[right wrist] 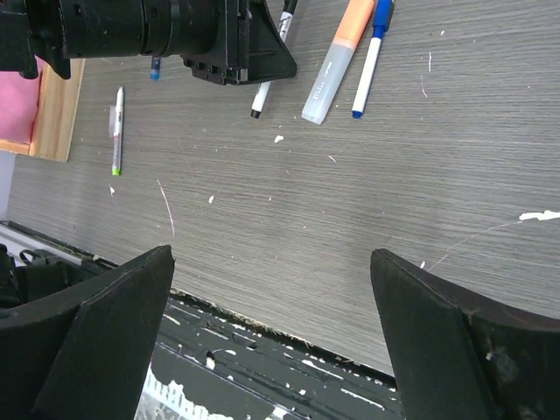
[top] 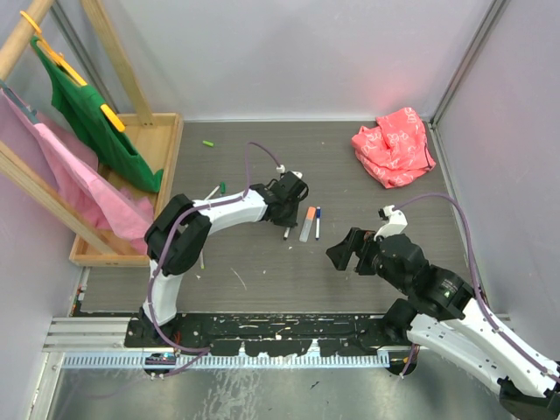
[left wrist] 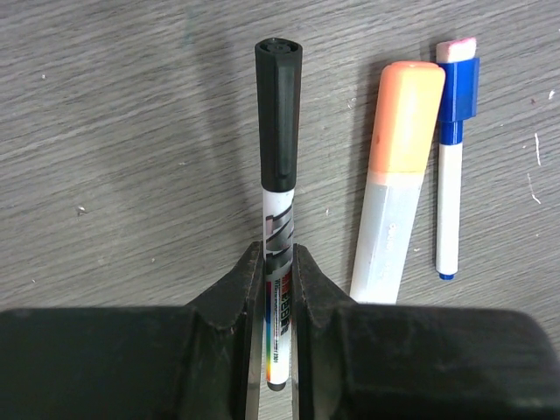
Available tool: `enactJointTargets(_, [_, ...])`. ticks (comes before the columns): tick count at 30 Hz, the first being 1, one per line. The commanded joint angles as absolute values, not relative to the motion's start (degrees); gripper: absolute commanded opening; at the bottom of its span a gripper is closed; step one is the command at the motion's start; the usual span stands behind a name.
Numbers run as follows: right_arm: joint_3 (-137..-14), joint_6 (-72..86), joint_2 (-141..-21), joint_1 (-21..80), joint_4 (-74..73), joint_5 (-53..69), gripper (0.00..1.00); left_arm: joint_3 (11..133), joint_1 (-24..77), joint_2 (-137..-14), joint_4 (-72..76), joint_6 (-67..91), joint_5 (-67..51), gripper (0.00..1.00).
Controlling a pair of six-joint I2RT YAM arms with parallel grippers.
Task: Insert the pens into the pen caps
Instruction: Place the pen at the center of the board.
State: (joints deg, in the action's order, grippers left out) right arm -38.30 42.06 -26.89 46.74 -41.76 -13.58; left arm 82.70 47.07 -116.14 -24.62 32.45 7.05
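My left gripper [left wrist: 278, 252] is shut on a white pen [left wrist: 278, 219] whose black cap [left wrist: 277, 114] points away from the jaws, low over the table. In the top view this gripper [top: 286, 210] is at mid-table, with the pen's black end [top: 286, 234] sticking out. Just right of it lie an orange-capped highlighter [left wrist: 398, 175] and a slim pen with a blue cap [left wrist: 451, 157]. A green-tipped pen [right wrist: 115, 131] lies further left. A loose green cap [top: 208, 143] sits toward the back. My right gripper [right wrist: 271, 258] hangs open and empty near the front edge, right of the pens [top: 346, 252].
A wooden rack [top: 122, 70] with green and pink cloth stands at the back left over a wooden tray [top: 166, 149]. A crumpled red bag [top: 394, 144] lies at the back right. The black rail [right wrist: 289, 350] runs along the table's near edge.
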Motion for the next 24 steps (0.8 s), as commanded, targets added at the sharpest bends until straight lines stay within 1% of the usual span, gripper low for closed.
enactJointTargets(1, [-38.26,43.05,-27.42,46.63,-40.21,-13.09,0.99,84.20,46.60,-116.27,-24.36,33.29,6.80,0.14])
enactJointTargets(12, [-38.03,43.22,-27.50,46.59,-40.08,-13.09,0.99,82.44,46.09,-117.50,-22.77,33.93,5.09,0.26])
enactJointTargets(15, [-38.01,43.32,-27.59,46.58,-40.08,-13.10,0.99,82.38,46.01,-117.30,-22.76,33.93,5.12,0.27])
enactJointTargets(19, [-37.86,43.42,-27.51,46.59,-39.87,-13.10,0.99,82.09,45.89,-115.45,-22.67,33.31,5.33,0.29])
enactJointTargets(21, [-37.82,43.36,-27.64,46.58,-39.60,-13.06,0.99,82.13,45.87,-114.03,-22.68,32.95,5.41,0.33])
enactJointTargets(24, [-37.73,43.28,-28.01,46.58,-39.21,-13.03,0.99,82.74,45.42,-111.12,-23.31,32.32,5.25,0.35])
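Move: The left hand already holds the black-capped pen just over its spot on the board, about 2 cm below the fingertips and 1 cm to their right; the pen's middle is roughly 2 cm ahead of the pinch. The orange-capped highlighter lies about 5 cm to this hand's right and 1 cm ahead, the blue-capped marker about 8 cm right and 2 cm ahead. From the idle right hand the spot is some 17 cm ahead, 13 cm left and 17 cm below. Down by only about half a centimetre, then practically still, the left hand sinks onto the board beside the orange-capped highlighter. Its fingers part slowly, to roughly a third of their full opening, and let go of the black-capped pen's white barrel, staying low astride it without lifting away. ##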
